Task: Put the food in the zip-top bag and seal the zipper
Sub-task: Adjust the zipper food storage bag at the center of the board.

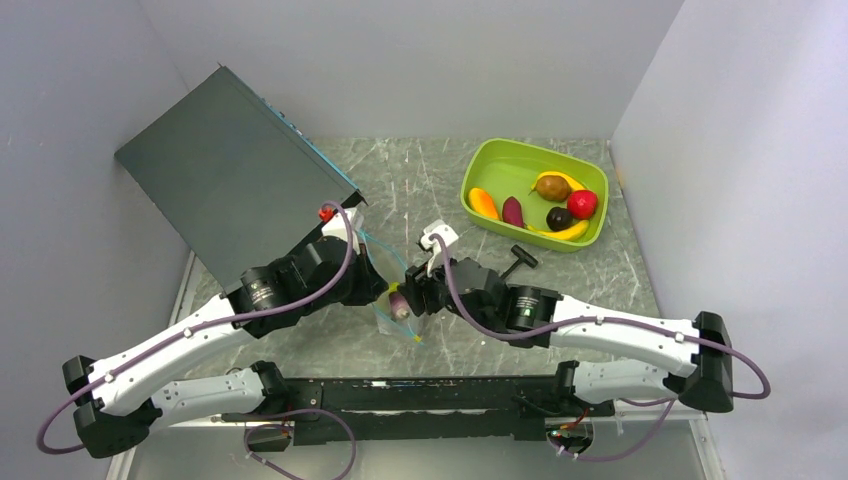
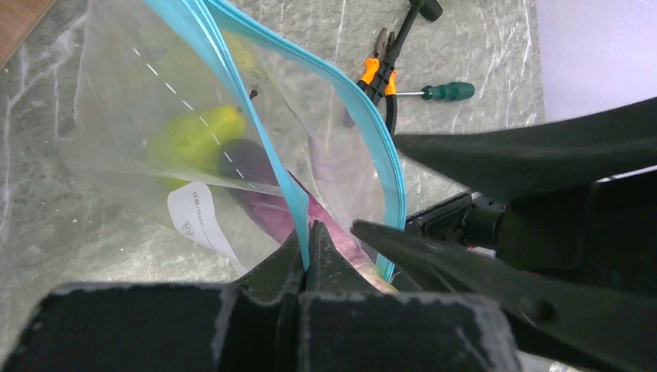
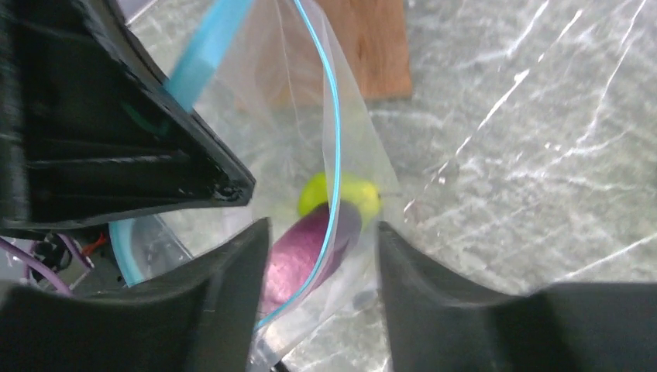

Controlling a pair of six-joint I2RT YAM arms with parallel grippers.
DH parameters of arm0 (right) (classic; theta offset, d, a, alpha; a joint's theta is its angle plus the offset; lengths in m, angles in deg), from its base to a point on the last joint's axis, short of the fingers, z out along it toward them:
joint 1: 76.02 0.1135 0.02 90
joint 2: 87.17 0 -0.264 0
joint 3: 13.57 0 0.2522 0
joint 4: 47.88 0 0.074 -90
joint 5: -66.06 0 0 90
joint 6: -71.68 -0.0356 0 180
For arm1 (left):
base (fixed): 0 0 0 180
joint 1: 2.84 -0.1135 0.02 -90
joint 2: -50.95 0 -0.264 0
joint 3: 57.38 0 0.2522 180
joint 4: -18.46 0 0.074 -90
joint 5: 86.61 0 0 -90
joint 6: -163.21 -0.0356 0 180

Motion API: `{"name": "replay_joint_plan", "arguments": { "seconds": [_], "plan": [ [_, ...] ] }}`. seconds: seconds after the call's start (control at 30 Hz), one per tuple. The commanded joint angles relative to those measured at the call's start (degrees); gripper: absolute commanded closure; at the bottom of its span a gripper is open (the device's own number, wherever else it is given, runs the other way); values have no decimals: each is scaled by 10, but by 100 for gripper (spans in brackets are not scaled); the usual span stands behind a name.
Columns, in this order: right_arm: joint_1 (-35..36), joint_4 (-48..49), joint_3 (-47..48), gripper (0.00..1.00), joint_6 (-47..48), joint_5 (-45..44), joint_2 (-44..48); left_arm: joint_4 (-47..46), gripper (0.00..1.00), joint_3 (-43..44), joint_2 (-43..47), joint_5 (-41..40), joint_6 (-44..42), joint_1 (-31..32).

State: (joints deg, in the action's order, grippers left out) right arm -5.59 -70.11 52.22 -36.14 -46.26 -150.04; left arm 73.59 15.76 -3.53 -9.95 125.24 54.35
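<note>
The clear zip-top bag (image 1: 385, 312) hangs between my two grippers, mouth open. My left gripper (image 2: 308, 246) is shut on one side of the blue-green zipper (image 2: 364, 124) and holds the bag (image 2: 139, 93) up. Inside lie a green pear (image 2: 194, 136) and a purple piece (image 2: 256, 178). My right gripper (image 3: 321, 240) is open at the bag's mouth; the bag's rim lies between its fingers, with the purple piece and the pear beyond, inside the bag. In the top view the left gripper (image 1: 380, 288) and the right gripper (image 1: 408, 298) almost touch.
A lime-green tray (image 1: 500, 160) at the back right holds an orange piece (image 1: 483, 203), a purple one (image 1: 512, 211), a brown pear (image 1: 552, 187), a dark plum (image 1: 559, 218), a red one (image 1: 582, 203) and bananas (image 1: 570, 231). Pliers (image 2: 380, 74) and a screwdriver (image 2: 445, 91) lie nearby. A dark box (image 1: 230, 170) stands back left.
</note>
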Motion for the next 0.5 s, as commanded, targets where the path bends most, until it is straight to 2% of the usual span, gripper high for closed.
{"name": "replay_joint_plan", "arguments": {
  "seconds": [0.0,0.03,0.07,0.1,0.23,0.3,0.37,0.47],
  "plan": [
    [2,-53,19,61,-33,21,-16,-17,100,4,15,-4,17,3],
    [1,-65,28,73,-29,26,-16,-9,100,6,17,-7,17,2],
    [2,-75,36,95,-25,30,-11,1,100,9,19,-11,16,2],
    [3,-83,44,100,-23,32,-2,15,100,14,22,-15,14,2],
    [6,-143,113,100,-38,41,32,119,100,73,29,-34,11,2],
    [6,-201,177,100,-53,62,8,162,100,104,29,-36,14,2],
    [5,-223,208,100,-65,93,-18,141,100,91,35,-20,23,2],
    [6,-171,177,100,-82,95,-40,32,100,12,41,20,31,2]
  ]
}}
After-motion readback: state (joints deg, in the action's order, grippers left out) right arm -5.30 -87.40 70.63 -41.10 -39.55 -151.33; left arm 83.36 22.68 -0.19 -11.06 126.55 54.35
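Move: The right zipper edge of the bag's open mouth runs between the right hand's spread fingers, its grip spot about 3 cm below and 1 cm back. Inside the bag the eggplant lies some 4 cm left and 9 cm down, 1 cm back; the pear about 5 cm left, 3 cm ahead, 12 cm down. That edge is roughly 6 cm to the right of the left hand, 1 cm back and 3 cm below it. The bag's right zipper edge is taken by the right hand, which sinks about 3 cm while its fingers shut and pinch the band, then turns upward and raises it roughly 10 cm, drawing slightly back towards the base. The left hand keeps its pinch on the opposite edge and pulls it left 2 to 3 cm, then up about 3 cm and a little back. ##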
